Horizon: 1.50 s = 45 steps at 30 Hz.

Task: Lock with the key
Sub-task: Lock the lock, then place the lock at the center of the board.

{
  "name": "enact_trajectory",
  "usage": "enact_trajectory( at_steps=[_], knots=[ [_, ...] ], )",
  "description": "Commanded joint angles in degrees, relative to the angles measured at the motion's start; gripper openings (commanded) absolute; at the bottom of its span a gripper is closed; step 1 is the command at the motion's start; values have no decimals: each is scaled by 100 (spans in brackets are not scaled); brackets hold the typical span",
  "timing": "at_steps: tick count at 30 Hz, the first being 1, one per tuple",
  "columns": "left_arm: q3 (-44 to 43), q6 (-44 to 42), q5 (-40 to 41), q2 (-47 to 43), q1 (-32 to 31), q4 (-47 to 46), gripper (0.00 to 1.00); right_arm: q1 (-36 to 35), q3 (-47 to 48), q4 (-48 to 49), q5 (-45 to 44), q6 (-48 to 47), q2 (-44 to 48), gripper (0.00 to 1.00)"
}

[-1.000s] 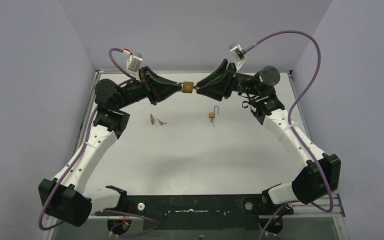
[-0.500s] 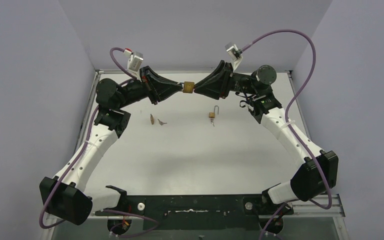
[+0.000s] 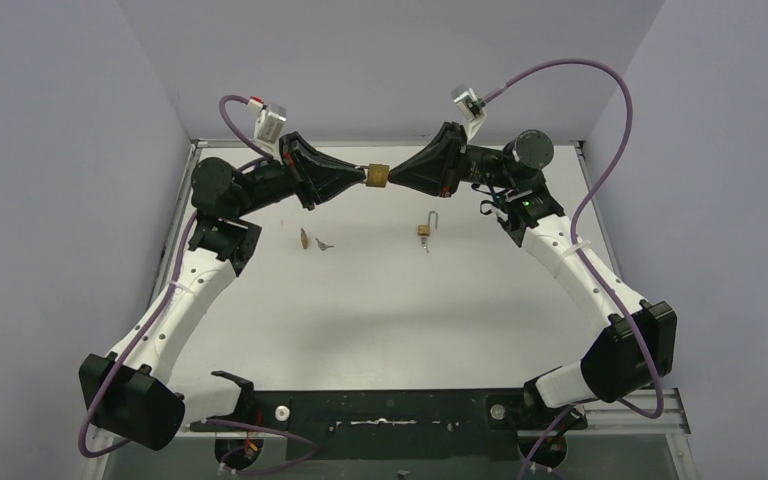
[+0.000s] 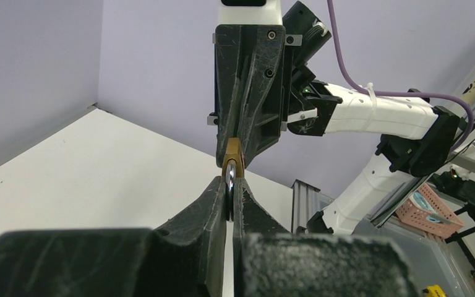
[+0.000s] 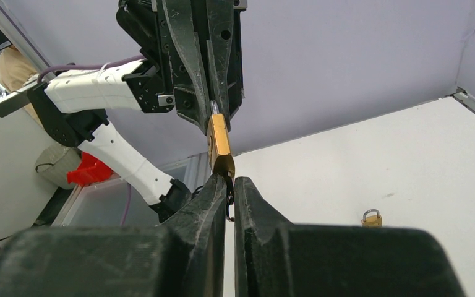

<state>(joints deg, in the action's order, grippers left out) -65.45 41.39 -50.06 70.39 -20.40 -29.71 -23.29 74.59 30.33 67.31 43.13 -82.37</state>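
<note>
A brass padlock (image 3: 377,177) hangs in the air at the back of the table, between both grippers. My left gripper (image 3: 363,178) is shut on its chrome shackle (image 4: 229,190), with the brass body (image 4: 232,162) just past my fingertips. My right gripper (image 3: 392,178) faces it from the right and is shut on the key and its ring (image 5: 229,193), right at the underside of the padlock body (image 5: 220,145). The key blade is hidden.
A second small brass padlock (image 3: 425,229) with a raised shackle lies on the white table (image 3: 380,300) right of centre and another, left of centre, shows in the right wrist view (image 5: 372,218). Loose keys (image 3: 311,241) lie left of centre. Pale lavender walls close the back and sides.
The right gripper has closed and moved slightly closer to the padlock. The left arm and the padlock have stayed almost still.
</note>
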Motion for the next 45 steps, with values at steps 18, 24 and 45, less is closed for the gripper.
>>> enact_trajectory(
  at_steps=[18, 24, 45],
  knots=[
    [-24, -153, 16, -363, 630, 305, 0, 594, -764, 860, -111, 293, 495, 0],
    [-385, -2169, 1938, -494, 14, 3492, 0, 281, -475, -2696, -1961, -2344, 830, 0],
    [-654, -2070, 6620, 1514, -1178, 4893, 0, -1597, -484, -3084, -6974, -2374, -992, 0]
  ],
)
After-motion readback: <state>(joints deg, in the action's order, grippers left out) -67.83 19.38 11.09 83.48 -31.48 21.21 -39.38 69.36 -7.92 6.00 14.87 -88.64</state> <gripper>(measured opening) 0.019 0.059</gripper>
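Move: The left fingers still hold the padlock by its shackle, its body some 3 cm to their right; the same body is about 3 cm left of the right hand, whose key is in it. On the table about 43 cm below, the loose keys lie some 17 cm ahead and 12 cm left of the left hand, and the locked padlock about 19 cm ahead, 17 cm left. The open padlock lies about 22 cm ahead and 7 cm right of the right hand, 41 cm below. Both hands part some 6 cm, freeing the key, then sink over 20 cm and forward, fingers turning downward. ##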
